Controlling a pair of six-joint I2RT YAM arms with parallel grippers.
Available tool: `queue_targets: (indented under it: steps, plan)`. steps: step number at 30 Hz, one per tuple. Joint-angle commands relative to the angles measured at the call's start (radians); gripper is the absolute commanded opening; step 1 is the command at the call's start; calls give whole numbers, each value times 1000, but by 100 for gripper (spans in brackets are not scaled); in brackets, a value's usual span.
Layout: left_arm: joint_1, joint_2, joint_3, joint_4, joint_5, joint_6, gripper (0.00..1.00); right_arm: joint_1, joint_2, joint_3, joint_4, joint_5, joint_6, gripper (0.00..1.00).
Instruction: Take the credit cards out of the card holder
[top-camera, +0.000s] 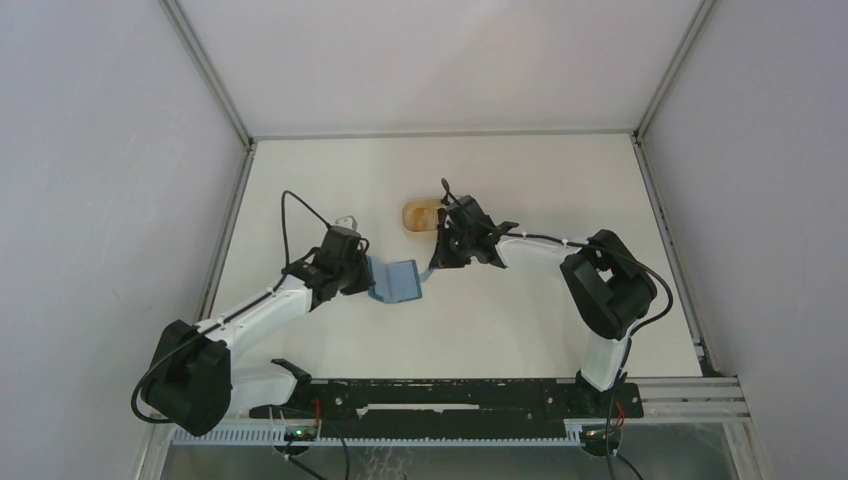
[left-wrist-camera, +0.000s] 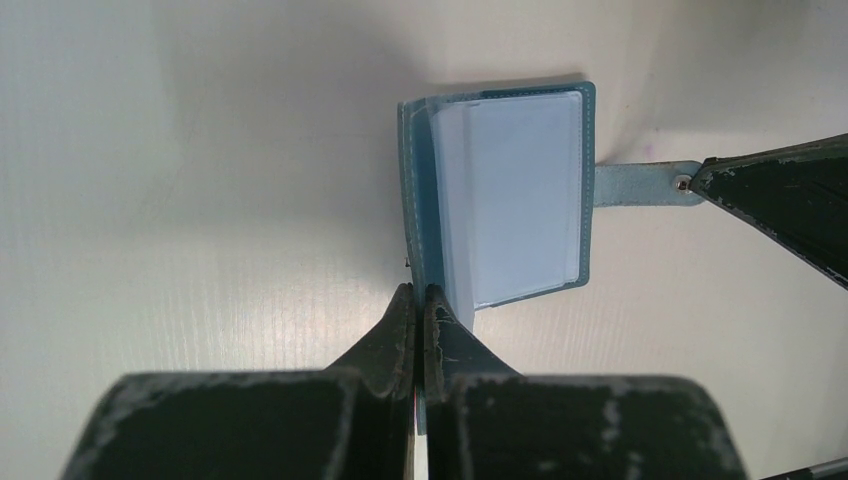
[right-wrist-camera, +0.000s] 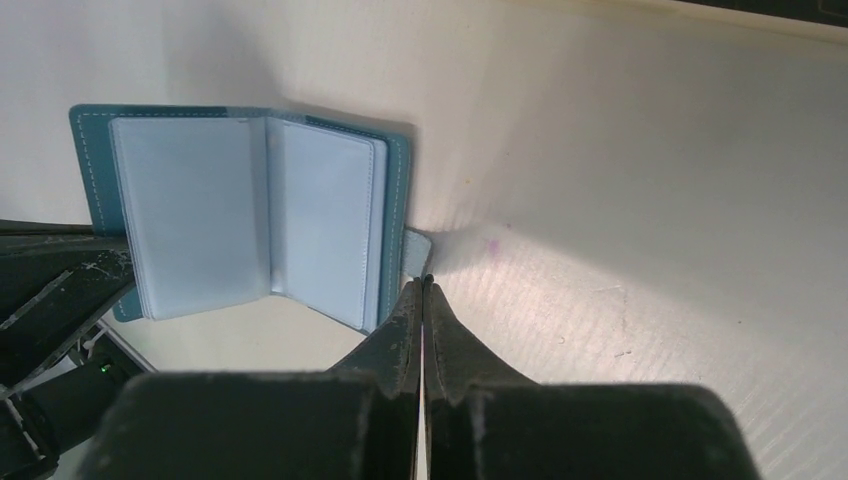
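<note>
The teal-blue card holder (top-camera: 402, 280) lies open between my two grippers, its pale clear sleeves (left-wrist-camera: 520, 200) facing up. My left gripper (top-camera: 368, 276) is shut on the edge of the holder's left cover (left-wrist-camera: 418, 240), which passes between the closed fingertips (left-wrist-camera: 421, 296). My right gripper (top-camera: 436, 262) is shut on the end of the closure tab (left-wrist-camera: 640, 185), its jaws pressed together (right-wrist-camera: 425, 285) just below the tab (right-wrist-camera: 417, 250). The open holder (right-wrist-camera: 250, 220) fills the left of the right wrist view. The credit cards are hidden; no card face shows in the sleeves.
A tan rounded tray (top-camera: 419, 215) sits on the white table just behind the right gripper. The left arm's black finger (right-wrist-camera: 55, 285) shows at the holder's left edge in the right wrist view. Grey walls enclose the table (top-camera: 520, 330) on three sides.
</note>
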Motion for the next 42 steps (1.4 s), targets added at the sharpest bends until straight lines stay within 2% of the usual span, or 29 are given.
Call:
queue_targets:
  steps: [1, 5, 12, 17, 26, 35, 42]
  plan:
    - [-8, -17, 28, 17, 7, 14, 0, -13, -37, 11, 51, -42, 14, 0]
    - [-17, 13, 71, 14, 39, 13, 1, -14, -43, 10, 61, -60, 17, 0]
    - [-81, 89, 135, 34, 57, -20, 35, -14, -36, 2, 74, -78, 22, 0]
    - [-97, 98, 143, 63, 52, -54, 48, -14, -40, -14, 87, -88, 28, 0]
    - [-103, 153, 93, 224, 126, -149, 50, -13, -47, -32, 96, -97, 31, 0]
    - [-103, 178, 68, 334, 131, -193, 52, -11, -59, -55, 106, -111, 34, 0]
    - [-102, 202, -10, 490, 151, -245, 54, -13, -57, -54, 104, -116, 33, 0]
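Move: Just right of the left hand, which still pinches the raised left cover of the card holder, lies the holder's right half: its middle is about 7 cm to the right, 1 cm ahead and 3 cm lower. The strap sits some 11 cm right and 3 cm ahead of the left hand, its end pinched by the right hand. From the right hand, that right half is about 5 cm left and 3 cm back, and the tan tray 11 cm ahead and 1 cm right. Letting go of the left cover, the left fingers open about halfway as the hand sweeps some 9 cm right, across the holder towards the strap and the right gripper, then also about 3 cm forward and slightly up. Its wrist rolls nearly 20 degrees, swinging the fingertips rightward. The right hand keeps its shut pinch on the strap, easing back about a centimetre. ##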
